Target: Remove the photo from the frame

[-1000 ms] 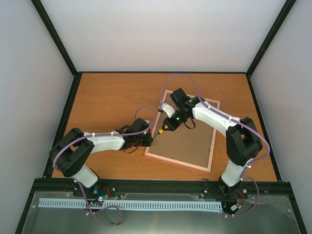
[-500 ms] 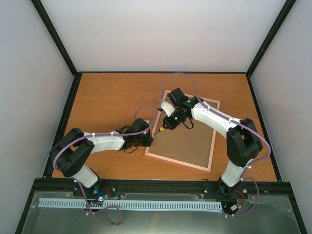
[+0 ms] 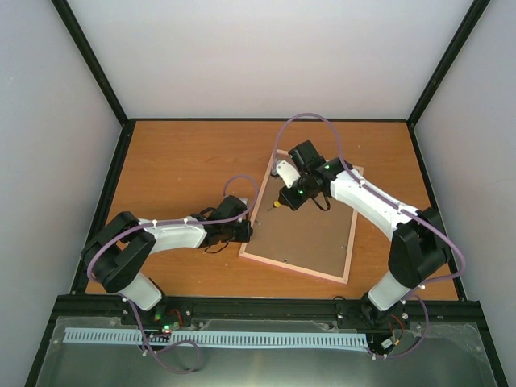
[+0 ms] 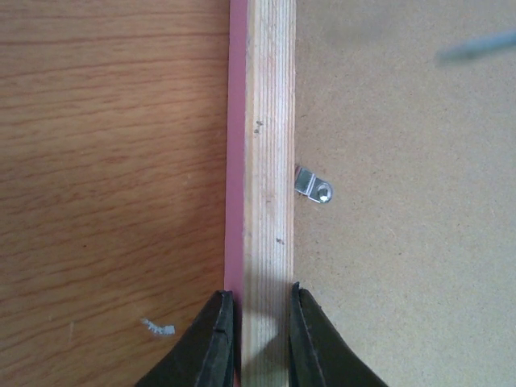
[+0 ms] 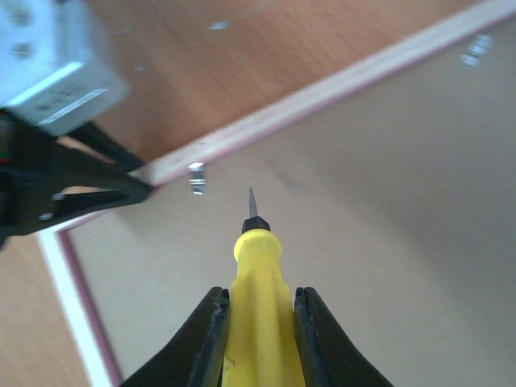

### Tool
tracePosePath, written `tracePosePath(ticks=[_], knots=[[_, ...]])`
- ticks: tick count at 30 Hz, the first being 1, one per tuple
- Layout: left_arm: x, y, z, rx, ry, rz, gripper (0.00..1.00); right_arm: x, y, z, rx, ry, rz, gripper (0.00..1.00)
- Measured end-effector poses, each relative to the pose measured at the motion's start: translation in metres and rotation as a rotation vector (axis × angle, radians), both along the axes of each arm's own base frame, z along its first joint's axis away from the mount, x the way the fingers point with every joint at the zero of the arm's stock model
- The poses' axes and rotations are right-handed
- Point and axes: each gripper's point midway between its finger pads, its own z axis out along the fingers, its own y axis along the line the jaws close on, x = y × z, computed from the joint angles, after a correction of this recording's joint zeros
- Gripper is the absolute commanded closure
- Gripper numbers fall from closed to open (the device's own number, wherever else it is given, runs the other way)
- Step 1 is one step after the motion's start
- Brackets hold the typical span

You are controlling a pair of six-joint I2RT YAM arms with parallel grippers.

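The frame [image 3: 294,267] lies face down on the wooden table, its brown backing board [image 3: 310,234] upward; the photo is hidden beneath it. My left gripper [image 3: 246,231] is shut on the frame's left rail, one finger on the pink outer side and one on the board side [image 4: 260,339]. A small metal clip [image 4: 313,187] sits on the board just ahead of it. My right gripper [image 3: 289,197] is shut on a yellow screwdriver [image 5: 258,339]. The screwdriver's blade points down at the board a short way from that clip [image 5: 196,177].
Another metal clip [image 5: 476,50] sits further along the same rail, and one more on the right rail [image 3: 353,239]. A small white scrap [image 4: 160,326] lies on the table left of the frame. Black posts and white walls enclose the table.
My right arm has swung back and to the right, carrying the screwdriver tip away from the frame's left rail. The left arm and the frame have not moved.
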Motion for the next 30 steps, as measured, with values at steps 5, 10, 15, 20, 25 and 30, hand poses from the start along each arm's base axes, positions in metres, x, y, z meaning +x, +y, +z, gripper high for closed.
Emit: tracePosePath(ticks=[5,10,15,20,25,30], knots=[[0.0,0.0,0.0,0.001,0.001,0.0,0.99,-0.024,0.022,0.0,0.077,0.061,0.114,0.97],[0.0,0.0,0.0,0.001,0.001,-0.001,0.99,-0.031,0.032,-0.011,0.095,0.115,0.152,0.97],[0.0,0.0,0.0,0.001,0.001,-0.001,0.99,-0.031,0.037,-0.029,0.08,0.163,0.158,0.97],[0.0,0.0,0.0,0.0,0.002,-0.001,0.99,-0.028,0.04,-0.028,0.081,0.155,0.157,0.97],[0.0,0.0,0.0,0.0,0.002,-0.001,0.99,-0.025,0.041,-0.028,0.054,0.132,0.138,0.97],[0.0,0.0,0.0,0.0,0.002,-0.001,0.99,-0.023,0.046,-0.026,0.009,0.084,0.121,0.97]])
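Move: The metal clip by the frame's left bar lies roughly 7 cm left, 5 cm back and 12 cm below the right hand, which already holds the yellow screwdriver. The left gripper stands 10 cm left and 9 cm back of this hand, 11 cm lower, and a second clip on that bar is about 6 cm ahead, 3 cm left. From the left hand, the first clip is some 4 cm ahead and 3 cm right, slightly below. The right hand carries the gripped screwdriver back and left, then down about 3 cm, turning nearly 15 degrees on the way, until the blade reaches the clip against the frame's left bar. Then it creeps about 1 cm left and slightly forward while the wrist turns partly back, bringing the handle more upright with the tip at the clip, as the left hand stays put and keeps pinching the bar just nearer the base. ##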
